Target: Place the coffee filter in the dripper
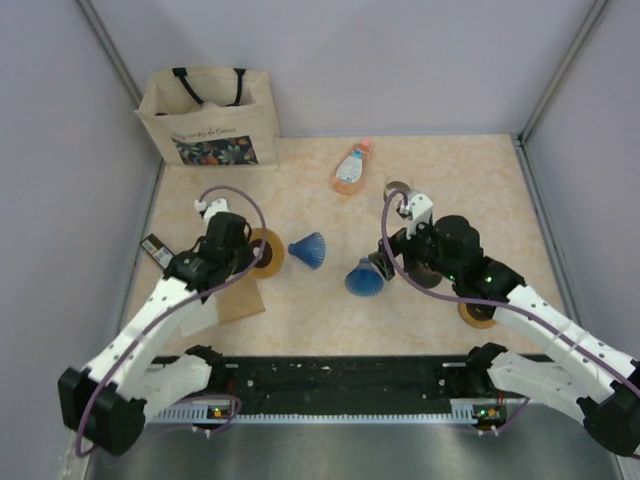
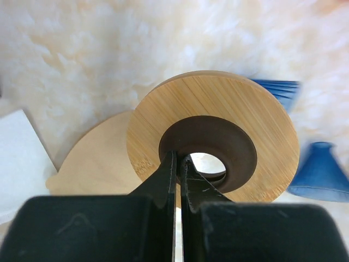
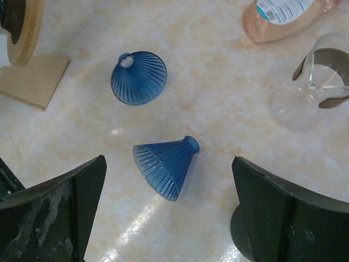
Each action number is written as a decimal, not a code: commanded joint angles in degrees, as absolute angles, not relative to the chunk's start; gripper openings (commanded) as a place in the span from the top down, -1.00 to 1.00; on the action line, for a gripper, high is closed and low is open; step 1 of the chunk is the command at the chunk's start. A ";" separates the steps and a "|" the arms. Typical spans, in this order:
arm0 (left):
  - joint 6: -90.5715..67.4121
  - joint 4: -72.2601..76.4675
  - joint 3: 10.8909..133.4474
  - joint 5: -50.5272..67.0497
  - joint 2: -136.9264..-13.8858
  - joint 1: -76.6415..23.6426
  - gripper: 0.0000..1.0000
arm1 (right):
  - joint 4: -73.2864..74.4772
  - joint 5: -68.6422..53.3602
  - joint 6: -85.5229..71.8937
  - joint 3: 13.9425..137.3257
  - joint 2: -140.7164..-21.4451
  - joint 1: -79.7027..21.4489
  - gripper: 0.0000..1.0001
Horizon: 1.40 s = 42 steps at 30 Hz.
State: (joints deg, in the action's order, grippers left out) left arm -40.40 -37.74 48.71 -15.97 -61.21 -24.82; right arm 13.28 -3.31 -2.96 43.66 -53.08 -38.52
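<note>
Two blue ribbed cone drippers lie on their sides mid-table, one (image 1: 308,249) further back and one (image 1: 364,278) nearer. My right gripper (image 3: 168,164) is open, hovering over the nearer dripper (image 3: 166,166), fingers wide on either side without touching it. My left gripper (image 2: 177,159) is shut on the dark inner collar of a wooden ring (image 2: 218,114), tilted up off the table. A tan fan-shaped coffee filter (image 2: 92,164) lies flat beneath that ring, also seen as brown paper (image 1: 240,300) under my left arm.
A tote bag (image 1: 208,115) stands at the back left. A peach bottle (image 1: 352,167) and a glass vessel (image 3: 308,93) lie at the back middle. A second wooden ring (image 1: 478,315) peeks from under my right arm. White paper (image 2: 16,153) lies left of the filter.
</note>
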 commanded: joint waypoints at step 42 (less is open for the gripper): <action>7.12 -14.33 58.62 67.76 -67.68 -34.98 1.00 | 43.32 -64.33 64.34 68.02 -63.54 -39.46 -0.34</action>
State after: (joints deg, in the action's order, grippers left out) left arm 2.61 -13.39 55.42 66.57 -68.03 -34.50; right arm 38.72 -57.12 62.08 63.40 -61.52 -38.63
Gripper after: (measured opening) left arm 0.024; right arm 0.765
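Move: The left gripper already holds the wooden ring by its brown insert. The right gripper, its goal, is about 30 cm to its right, 2 cm back and 7 cm higher; one blue cone lies 11 cm right and 7 ahead, the paper filter 5 back and 5 left, both some 10-12 cm below. For the open right hand the ring lies 28 cm left, 4 ahead, 8 below; the near blue cone is 4 left, 1 ahead, 16 below, and the red-topped cup 11 right, 3 ahead, 13 below. Keeping its pinch on the brown insert, the left hand first lifts the wooden ring some 16 cm, then carries it about 20 cm right and finally 12 cm back while sinking a little, swinging clockwise by roughly 100 degrees to present the rim to the right gripper. The right hand clears upward and draws back about 10 cm, drifting left over the near blue cone's side of the table, and turns counter-clockwise some 70 degrees to face the ring, its wide-open fingers just starting to close at the end, with no grip on it yet to be seen. ##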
